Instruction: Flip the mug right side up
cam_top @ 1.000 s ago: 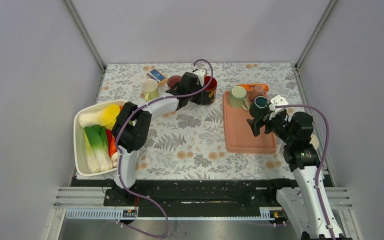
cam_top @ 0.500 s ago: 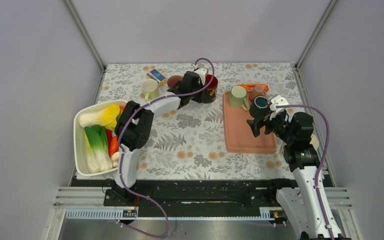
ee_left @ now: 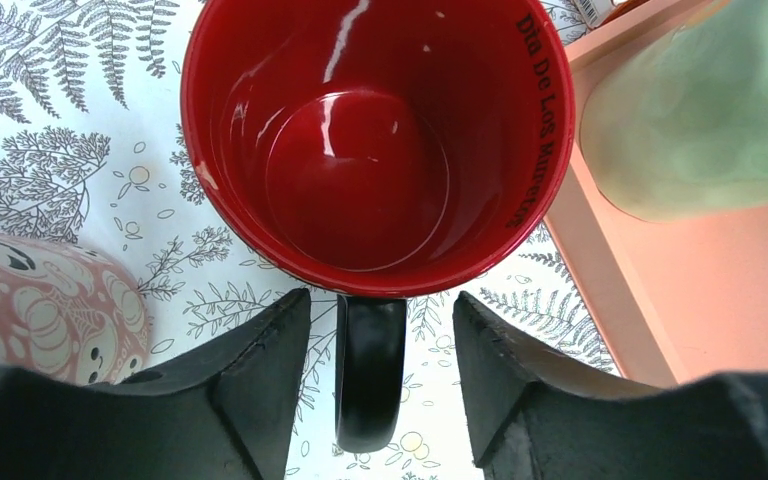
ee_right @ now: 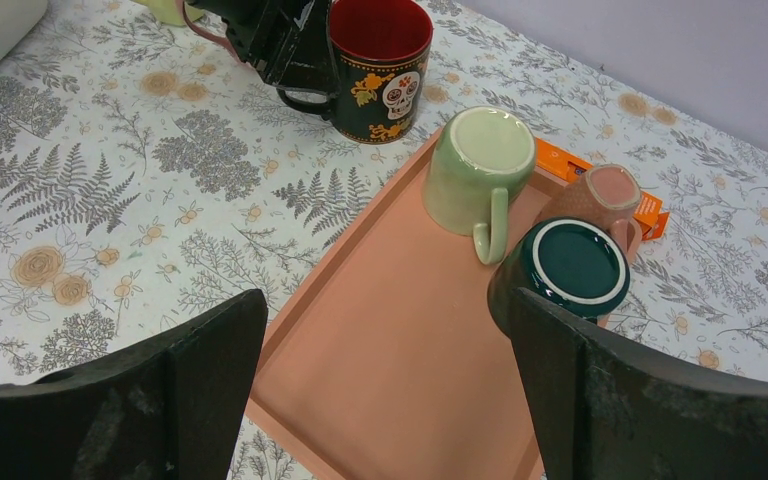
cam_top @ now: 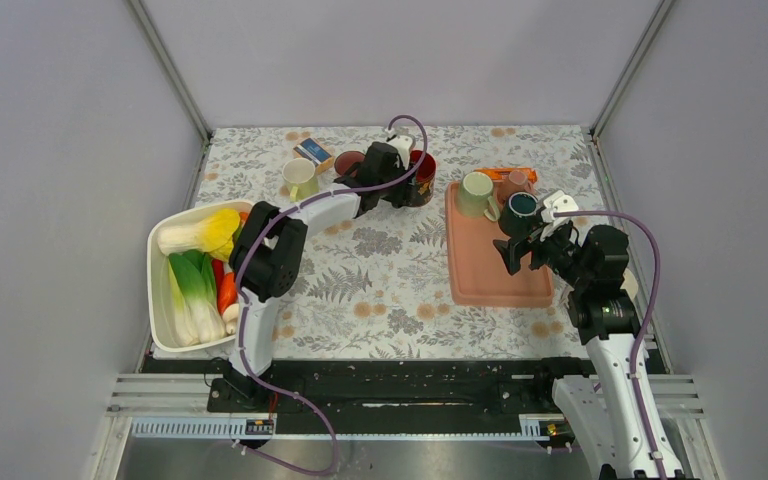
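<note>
The mug (ee_left: pixel 375 150), black outside with a skull print and red inside, stands upright on the floral cloth, mouth up (cam_top: pixel 419 179). My left gripper (ee_left: pixel 380 302) is open. Its fingers flank the black handle (ee_left: pixel 370 380) with a gap on each side, touching nothing. In the right wrist view the mug (ee_right: pixel 380 70) shows at the far end with the left gripper (ee_right: pixel 290 55) beside it. My right gripper (ee_right: pixel 385 310) hangs wide open and empty above the salmon tray (ee_right: pixel 400 340), near its right side (cam_top: pixel 518 245).
On the tray (cam_top: pixel 490 275) stand three upside-down mugs: a green one (ee_right: pixel 475 170), a dark teal one (ee_right: pixel 570 265) and a pink one (ee_right: pixel 605 195). A yellow mug (cam_top: pixel 300 178), a brown cup (cam_top: pixel 348 162) and a small box (cam_top: pixel 312 150) stand behind. A white bin (cam_top: pixel 160 290) holds vegetables at left.
My left gripper's jaws have parted and let go of the mug's handle; the mug stays standing upright. The right arm has not moved.
</note>
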`<state>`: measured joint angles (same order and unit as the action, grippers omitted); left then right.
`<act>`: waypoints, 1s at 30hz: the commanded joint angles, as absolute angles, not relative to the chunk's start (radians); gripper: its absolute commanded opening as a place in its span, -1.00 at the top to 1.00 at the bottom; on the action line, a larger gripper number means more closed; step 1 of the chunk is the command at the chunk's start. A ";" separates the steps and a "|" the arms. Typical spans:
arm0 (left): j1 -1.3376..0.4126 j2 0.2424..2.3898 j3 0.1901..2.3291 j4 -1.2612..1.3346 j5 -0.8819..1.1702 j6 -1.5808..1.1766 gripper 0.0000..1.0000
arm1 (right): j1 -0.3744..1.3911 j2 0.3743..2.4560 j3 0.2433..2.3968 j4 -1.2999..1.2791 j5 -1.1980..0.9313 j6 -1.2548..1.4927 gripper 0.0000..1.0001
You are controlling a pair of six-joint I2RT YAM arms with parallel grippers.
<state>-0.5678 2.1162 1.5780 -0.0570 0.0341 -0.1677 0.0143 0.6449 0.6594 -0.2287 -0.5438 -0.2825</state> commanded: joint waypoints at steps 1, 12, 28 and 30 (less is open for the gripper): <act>-0.568 2.073 1.580 -0.021 0.053 -0.185 -0.31 | 0.007 0.638 0.661 -0.186 -0.568 -0.271 -0.97; -0.569 1.875 1.481 0.017 0.111 -0.206 -0.98 | 0.007 0.679 0.677 -0.194 -0.557 -0.276 -0.97; -0.402 1.301 1.126 0.004 0.503 0.014 -0.98 | 0.006 1.043 0.915 -0.454 -0.287 -0.491 -0.97; -0.366 1.242 1.077 -0.055 0.541 0.053 -0.98 | -0.026 1.107 0.956 -0.491 -0.295 -0.520 -0.97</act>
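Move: The black skull mug stands upright about 5 cm ahead and 4 cm right of the left hand, at its level, its handle loose between the half-open fingers. The pink mug is some 5 cm ahead and 10 cm left of that hand. From the right hand, the upside-down dark green mug lies about 16 cm ahead, 5 cm right and 16 cm lower; the light green mug is some 4 cm beyond it and 8 cm to its left, the small pink cup 6 cm beyond it. Open the left gripper wide around the black mug's handle, ease back a little, then lift it about 20 cm while drawing back some 11 cm and left, fingers tipping up roughly 20 degrees. Meanwhile start the right gripper, kept wide open, towards the dark green mug: about 5 cm forward, as much down, slightly less right, tipping its fingers down. ##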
